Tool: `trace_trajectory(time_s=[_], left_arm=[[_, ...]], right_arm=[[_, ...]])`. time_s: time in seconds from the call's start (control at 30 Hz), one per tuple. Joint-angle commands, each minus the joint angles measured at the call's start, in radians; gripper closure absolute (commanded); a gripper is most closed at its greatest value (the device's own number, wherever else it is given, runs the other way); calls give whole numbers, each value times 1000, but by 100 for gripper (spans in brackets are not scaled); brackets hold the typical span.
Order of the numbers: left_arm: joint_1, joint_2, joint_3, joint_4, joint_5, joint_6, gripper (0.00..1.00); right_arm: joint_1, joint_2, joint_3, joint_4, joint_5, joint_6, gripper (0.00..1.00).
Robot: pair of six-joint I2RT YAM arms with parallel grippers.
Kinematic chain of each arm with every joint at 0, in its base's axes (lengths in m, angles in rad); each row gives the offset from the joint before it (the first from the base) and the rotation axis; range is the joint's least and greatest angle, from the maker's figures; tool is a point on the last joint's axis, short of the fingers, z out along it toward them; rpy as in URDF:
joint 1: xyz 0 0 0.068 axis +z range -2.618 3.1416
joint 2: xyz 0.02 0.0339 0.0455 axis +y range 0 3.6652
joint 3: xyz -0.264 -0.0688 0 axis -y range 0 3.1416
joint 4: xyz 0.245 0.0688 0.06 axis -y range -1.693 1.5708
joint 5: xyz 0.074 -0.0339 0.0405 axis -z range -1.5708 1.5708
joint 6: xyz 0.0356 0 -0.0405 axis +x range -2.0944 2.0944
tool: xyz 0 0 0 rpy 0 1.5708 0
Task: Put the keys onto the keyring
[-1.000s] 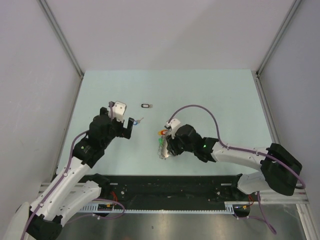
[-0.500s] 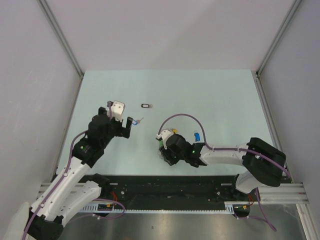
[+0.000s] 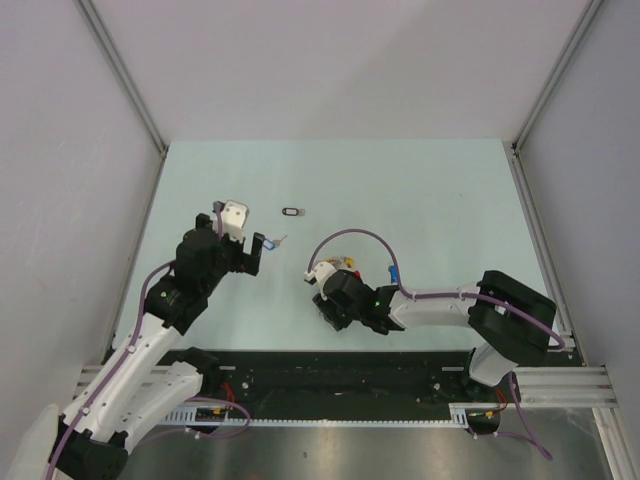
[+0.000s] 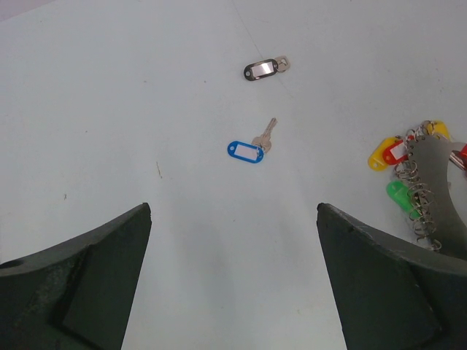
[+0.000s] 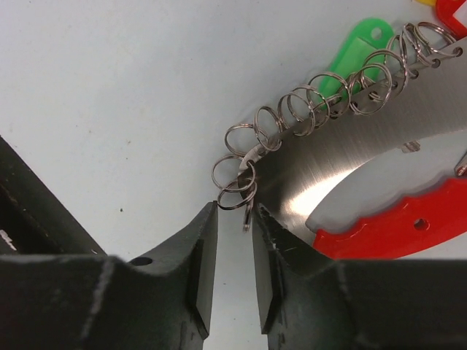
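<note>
The keyring [image 5: 350, 146] is a curved metal blade with a red band [image 5: 398, 222], a row of small split rings [image 5: 306, 109] and a green tag [image 5: 357, 47]. My right gripper [image 5: 235, 210] stands at its end with a narrow gap between the jaws. One small ring [image 5: 237, 191] hangs edge-on at their mouth, not clearly pinched. From above, the right gripper [image 3: 328, 303] covers that end, and the yellow and red tags [image 3: 343, 262] show beyond it. A blue-tagged key [image 4: 246, 151] lies ahead of my wide-open left gripper [image 4: 233, 211]. A black-tagged key [image 4: 264, 68] lies farther off.
From above, the blue-tagged key [image 3: 272, 241] lies just off the left gripper [image 3: 260, 254], with the black-tagged key [image 3: 292, 211] behind it. In the left wrist view the keyring [image 4: 430, 168] sits at the right edge. White walls enclose the pale table [image 3: 420, 190].
My right arm has slid left and nearer over the keyring, and its jaws have narrowed slightly. The left arm and both loose keys have stayed put.
</note>
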Motion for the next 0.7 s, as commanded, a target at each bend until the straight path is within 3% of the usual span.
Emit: trace_trajectory(time_s=[0.0, 0.1, 0.23, 0.37, 0.47, 0.67], left_arm=[[11, -2, -4, 29, 5, -19, 0], [13, -3, -4, 29, 10, -20, 0], [13, -2, -4, 31, 19, -19, 0], [13, -2, -6, 29, 19, -19, 0], [13, 0, -4, 29, 20, -19, 0], [13, -9, -6, 32, 17, -14, 0]], right_arm=[[11, -2, 37, -3, 55, -14, 74], [17, -13, 36, -40, 68, -11, 76], [26, -19, 36, -51, 86, -20, 88], [23, -32, 36, -58, 82, -28, 88], [23, -47, 36, -65, 88, -41, 100], [25, -53, 34, -17, -21, -185, 100]])
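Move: The endmost ring, at the metal plate's near tip, is almost between the right hand's fingertips, only about 1 cm below the hand point. The plate's middle is some 5 cm ahead and 3 cm to the right, its red handle about 5 cm ahead and 6 cm right, and the green tag roughly 6 cm ahead and 1 cm left. From the left hand the ring lies about 18 cm right, 9 cm back and 20 cm lower. Close the right gripper from about a third open to shut on the endmost ring at the plate's near tip, pinching its wire between the fingertips. As the fingers close, ease the hand about 1 cm to its right and slightly down, then lift it back up by some half a centimetre, tilting the wrist only about 5 degrees. ##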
